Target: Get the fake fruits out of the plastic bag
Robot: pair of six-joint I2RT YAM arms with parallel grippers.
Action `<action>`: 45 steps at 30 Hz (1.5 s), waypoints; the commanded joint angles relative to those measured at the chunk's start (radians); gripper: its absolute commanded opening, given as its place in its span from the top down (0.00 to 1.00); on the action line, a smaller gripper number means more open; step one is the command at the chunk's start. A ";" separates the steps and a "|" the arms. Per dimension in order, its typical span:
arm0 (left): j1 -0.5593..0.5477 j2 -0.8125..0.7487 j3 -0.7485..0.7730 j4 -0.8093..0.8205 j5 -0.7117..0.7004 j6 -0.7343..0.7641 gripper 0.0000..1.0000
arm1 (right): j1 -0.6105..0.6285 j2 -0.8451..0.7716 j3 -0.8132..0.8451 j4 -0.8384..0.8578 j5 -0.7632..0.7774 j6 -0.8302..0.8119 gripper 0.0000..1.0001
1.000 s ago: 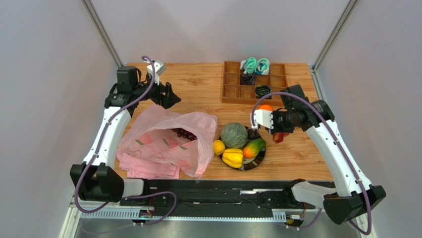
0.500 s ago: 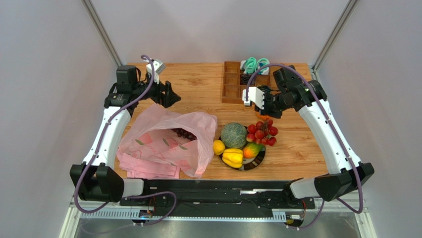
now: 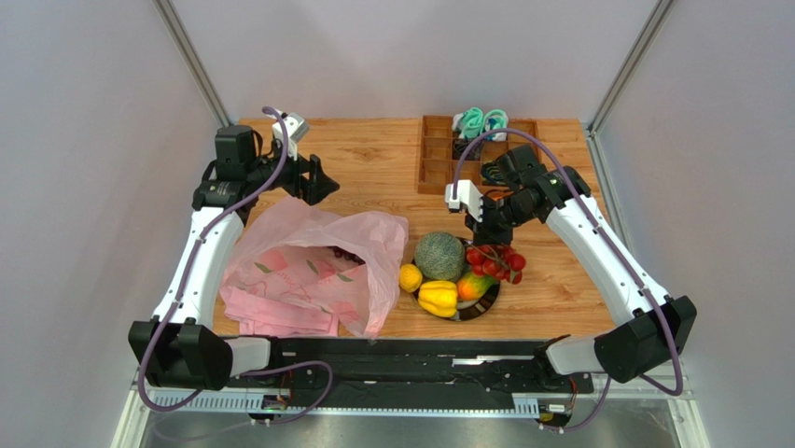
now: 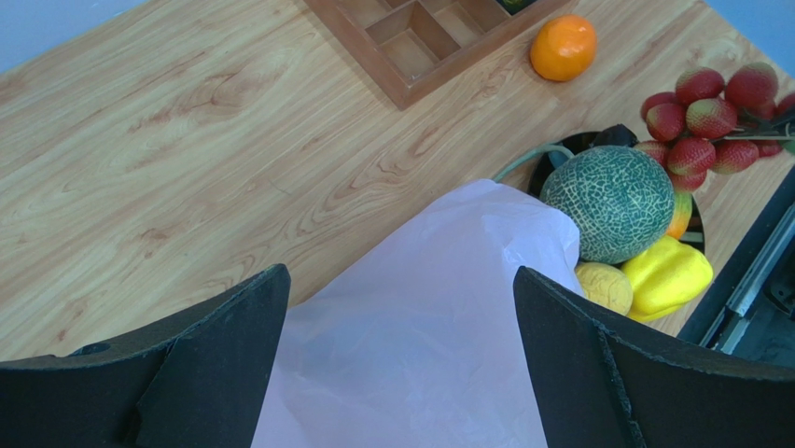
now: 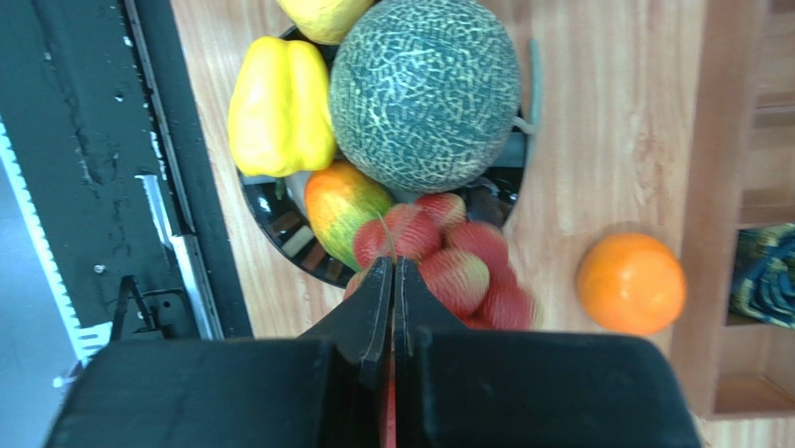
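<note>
The pink plastic bag (image 3: 308, 266) lies at the left with its mouth facing right, and dark purple grapes (image 3: 347, 252) show inside it. My left gripper (image 3: 317, 180) hovers open above the bag's far end (image 4: 420, 355), holding nothing. A black plate (image 3: 483, 308) carries the netted melon (image 3: 440, 255), lemon (image 3: 411, 277), yellow lobed piece (image 3: 439, 297) and an orange-green fruit (image 3: 476, 283). My right gripper (image 5: 392, 263) is shut on the stem of the red berries (image 5: 457, 275), which hang blurred over the plate's right rim. The orange (image 5: 631, 283) rests on the table behind the plate.
A wooden compartment tray (image 3: 434, 161) with teal and black items (image 3: 481, 121) stands at the back right. A folded pink cloth (image 3: 280, 319) lies under the bag's near side. The black rail (image 3: 401, 359) runs along the table's near edge.
My right arm moved from beside the plate with the red berries and swung left, so the cluster now hangs over the plate's right rim. The left arm barely moved.
</note>
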 commanded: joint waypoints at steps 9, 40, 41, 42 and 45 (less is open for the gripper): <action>0.000 -0.041 -0.013 0.007 0.007 0.007 0.01 | 0.022 -0.011 0.005 0.058 -0.078 0.051 1.00; -0.001 -0.004 0.011 0.013 0.016 0.001 0.01 | 0.084 0.088 -0.015 0.071 -0.098 0.074 0.63; -0.001 -0.002 0.014 0.013 0.014 0.001 0.01 | 0.085 0.086 -0.016 0.074 -0.098 0.074 0.52; -0.001 -0.001 0.016 0.015 0.014 0.002 0.01 | 0.085 0.085 -0.016 0.076 -0.092 0.076 0.44; -0.001 0.004 0.019 0.013 0.014 -0.001 0.01 | 0.085 0.080 -0.009 0.080 -0.095 0.082 0.28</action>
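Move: Holding the strawberry bunch by its stems, the shut right hand has the plate's middle level with it, about 6 cm to its left and 14 cm below. On the plate the melon sits some 10 cm left and 3 cm ahead, the mango roughly 2 cm left and 2 cm back, the yellow pepper about 9 cm left and 6 cm back. From the left hand, the plate lies some 26 cm right, 16 cm back and 18 cm below. Carrying the hanging strawberry bunch left, the right hand travels about 4 cm towards the melon, bringing the bunch over the mango on the plate's right side. It then sinks about 2 cm, the fingers tipping slightly back towards the base, and opens them to roughly two-thirds to let go of the stems. ##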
